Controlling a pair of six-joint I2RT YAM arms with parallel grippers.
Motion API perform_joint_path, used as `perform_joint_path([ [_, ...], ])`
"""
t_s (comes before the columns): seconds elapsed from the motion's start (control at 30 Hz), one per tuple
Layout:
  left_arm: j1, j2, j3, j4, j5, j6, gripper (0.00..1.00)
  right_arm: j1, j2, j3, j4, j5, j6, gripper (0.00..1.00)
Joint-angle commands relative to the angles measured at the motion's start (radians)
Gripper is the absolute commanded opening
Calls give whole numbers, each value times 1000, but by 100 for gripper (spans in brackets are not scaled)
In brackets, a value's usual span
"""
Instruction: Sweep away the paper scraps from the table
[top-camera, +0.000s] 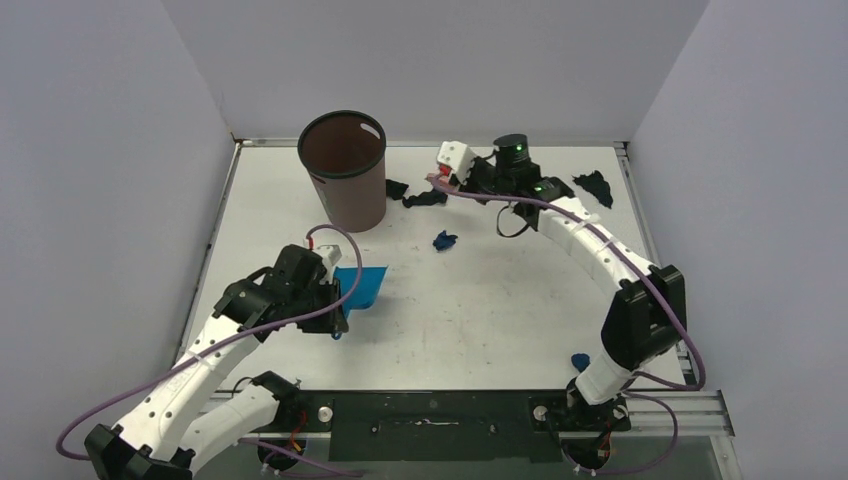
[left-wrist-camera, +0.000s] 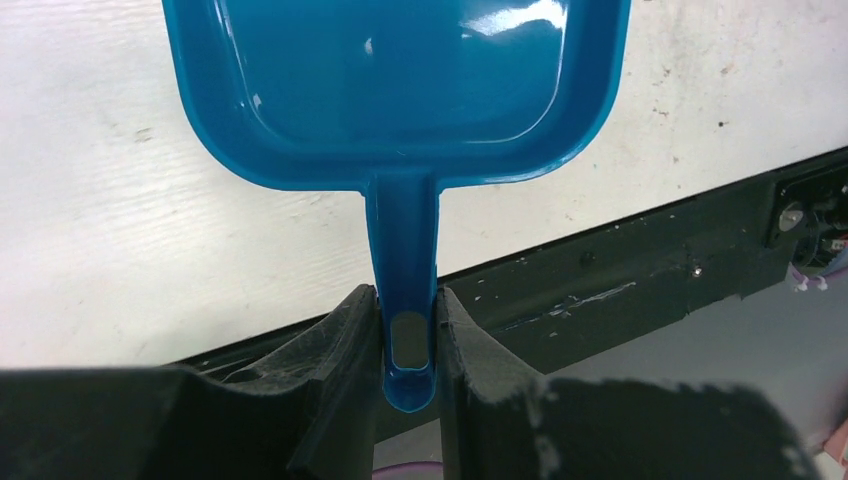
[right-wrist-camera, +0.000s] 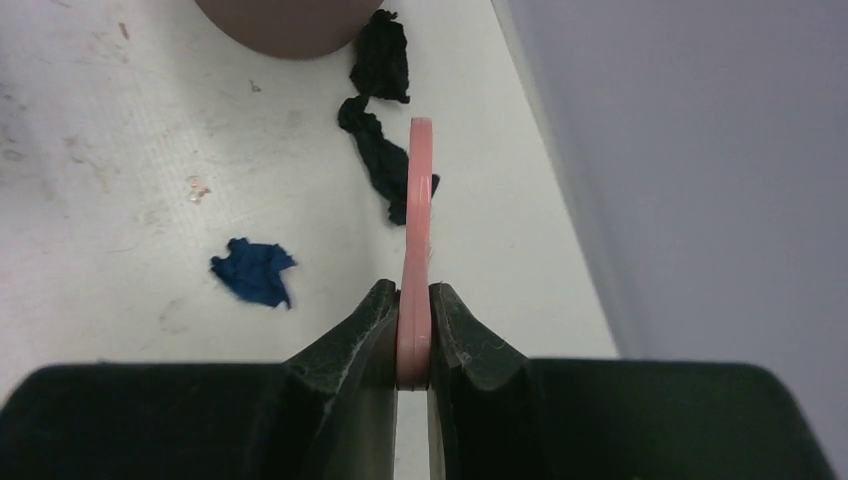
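Note:
On the white table (top-camera: 480, 310), two black paper scraps (top-camera: 397, 187) (top-camera: 425, 199) lie by the bin, a dark blue one (top-camera: 444, 240) lies mid-table, a black one (top-camera: 594, 186) at the far right, and a blue one (top-camera: 580, 360) by the right arm's base. My right gripper (top-camera: 458, 181) is shut on the pink brush (top-camera: 438, 182), which is held on edge (right-wrist-camera: 418, 220) just right of the black scraps (right-wrist-camera: 375, 150); the blue scrap (right-wrist-camera: 252, 272) lies in front. My left gripper (top-camera: 337, 298) is shut on the blue dustpan's (left-wrist-camera: 400, 80) handle; the pan looks empty.
A tall brown bin (top-camera: 345, 170) stands at the back left, and its base shows in the right wrist view (right-wrist-camera: 290, 20). Grey walls close in the table on three sides. The black front rail (left-wrist-camera: 620, 280) runs along the near edge.

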Motion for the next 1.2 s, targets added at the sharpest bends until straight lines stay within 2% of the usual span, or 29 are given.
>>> perform_joint_path([
  [0.0, -4, -47, 81, -90, -157, -44, 0, 101, 90, 62, 185, 247, -290, 5],
  [0.2, -1, -69, 125, -208, -387, -50, 0, 142, 225, 103, 325, 314, -456, 5],
  [0.33, 1, -105, 124, -218, -389, -67, 0, 154, 303, 91, 449, 325, -591, 5],
  [0.53, 1, -118, 112, -223, -378, -62, 0, 193, 430, 124, 580, 354, -615, 5],
  [0.8, 1, -112, 99, -209, -329, -47, 0, 272, 468, 169, 562, 357, -621, 5],
  [1.0, 1, -117, 93, -204, -310, -37, 0, 345, 465, 207, 475, 338, -615, 5],
  [1.17, 0, -119, 87, -200, -292, -36, 0, 366, 509, 227, 455, 342, -672, 5],
])
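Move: Holding the brush, the right hand has the bin about 24 cm to its left and 6 cm farther out, the bin's middle some 10 cm lower. A black scrap lies about 13 cm ahead and 14 cm left, a second black scrap 10 cm ahead and 7 cm left, a blue scrap 2 cm back and 3 cm left, all some 23 cm below. From the left hand, which holds the dustpan, the bin is about 33 cm straight ahead. Right hand lowers the brush about 10 cm forward, then left-back against the bin, while left hand draws dustpan left. ##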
